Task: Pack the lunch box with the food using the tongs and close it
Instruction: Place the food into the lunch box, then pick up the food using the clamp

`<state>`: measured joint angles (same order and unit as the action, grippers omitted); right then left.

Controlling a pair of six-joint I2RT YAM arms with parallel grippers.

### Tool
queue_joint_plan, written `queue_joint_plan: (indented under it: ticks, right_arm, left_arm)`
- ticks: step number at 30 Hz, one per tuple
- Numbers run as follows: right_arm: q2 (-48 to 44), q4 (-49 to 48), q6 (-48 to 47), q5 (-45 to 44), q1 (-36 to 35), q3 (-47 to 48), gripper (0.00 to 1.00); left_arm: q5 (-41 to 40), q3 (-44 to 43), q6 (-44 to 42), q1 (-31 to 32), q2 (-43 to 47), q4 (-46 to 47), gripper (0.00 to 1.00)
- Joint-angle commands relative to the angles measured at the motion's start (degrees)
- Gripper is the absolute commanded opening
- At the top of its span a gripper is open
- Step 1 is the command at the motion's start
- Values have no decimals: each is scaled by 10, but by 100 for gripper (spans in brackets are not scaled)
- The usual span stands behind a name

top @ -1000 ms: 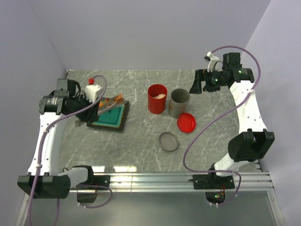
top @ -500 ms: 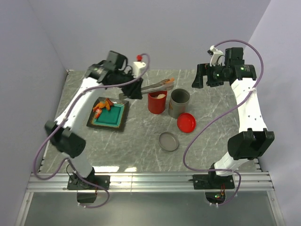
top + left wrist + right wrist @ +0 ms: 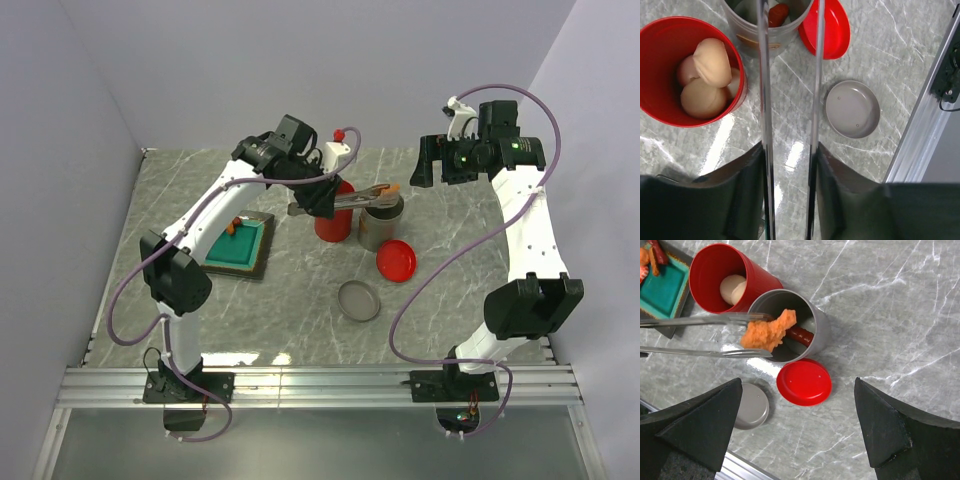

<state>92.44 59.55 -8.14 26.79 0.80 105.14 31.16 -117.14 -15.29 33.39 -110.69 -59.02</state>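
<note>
My left gripper [image 3: 318, 203] is shut on the grey metal tongs [image 3: 362, 195], its fingers [image 3: 747, 190] pressing the two arms from outside. The tongs [image 3: 700, 320] reach right, and a rough orange piece of food [image 3: 767, 332] sits between their tips over the mouth of the grey cup [image 3: 822, 327]. A red sausage bit [image 3: 800, 333] lies inside that cup. The red lunch box [image 3: 670, 100] stands just left of it, with beige balls [image 3: 710, 70] inside. Its red lid [image 3: 396, 261] lies on the table. My right gripper [image 3: 435, 175] hangs open and empty, high at the back right.
A dark tray with a teal inside [image 3: 238, 248] lies left of the lunch box, with orange and red bits [image 3: 647, 260] at its far corner. A grey lid [image 3: 359, 300] rests in front of the cups. The metal rail [image 3: 320, 380] runs along the near edge.
My left arm has swung from the tray rightward over the cups, carrying the tongs with the orange piece. The tongs' arms have spread a little. The right arm has hardly moved.
</note>
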Motion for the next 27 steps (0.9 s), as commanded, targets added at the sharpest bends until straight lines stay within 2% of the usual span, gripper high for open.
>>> queue_joint_plan:
  ticks: [1, 2, 5, 10, 13, 16, 19, 20, 23, 27]
  right_arm:
    - [-15, -14, 5, 0, 4, 20, 100]
    - [-16, -14, 4, 1, 4, 20, 100]
    - [-15, -13, 4, 5, 4, 20, 100]
    - [-16, -13, 3, 5, 3, 19, 100]
    - [-15, -9, 1, 9, 4, 18, 100]
    - [-15, -5, -4, 16, 4, 19, 100]
    - [-11, 0, -9, 22, 4, 22, 100]
    - [-11, 0, -12, 23, 4, 22, 100]
    - [-8, 4, -14, 31, 4, 24, 100]
    - [-5, 7, -16, 42, 3, 21, 100]
  left_arm:
    - [-7, -36, -3, -1, 1, 10, 46]
    - [-7, -36, -2, -1, 2, 10, 52]
    - [-12, -40, -4, -1, 5, 9, 61]
    - [-13, -88, 3, -2, 13, -4, 62]
    - [-8, -77, 10, -17, 47, 0, 62]
    - [-2, -29, 21, -55, 99, 10, 61]
    - [9, 24, 21, -117, 151, 10, 61]
    - [12, 38, 18, -154, 163, 8, 61]
    - [5, 109, -21, -226, 216, -10, 61]
    - [-16, 259, -89, -319, 299, -20, 61]
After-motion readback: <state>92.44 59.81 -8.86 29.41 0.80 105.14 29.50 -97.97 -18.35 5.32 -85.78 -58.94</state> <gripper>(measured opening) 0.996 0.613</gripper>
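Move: My left hand holds tongs that pinch an orange piece of food over the grey cup; the cup lies about 13 cm to this hand's right, 5 cm ahead and 18 cm below. From the same hand the red cup stands about 4 cm right and 6 cm ahead, the red lid some 17 cm right and level, and the teal tray about 21 cm left and 4 cm ahead. From my right hand the grey cup is roughly 6 cm left, 4 cm ahead and 22 cm down. I open my left hand so the tong tips spread and let the orange piece go over the grey cup. I lift nearly straight up a few centimetres, then sweep quickly about 21 cm left towards the teal tray, rising further before easing down a little. I turn some 30 degrees counter-clockwise on the way, keeping the tongs open in my grip. ##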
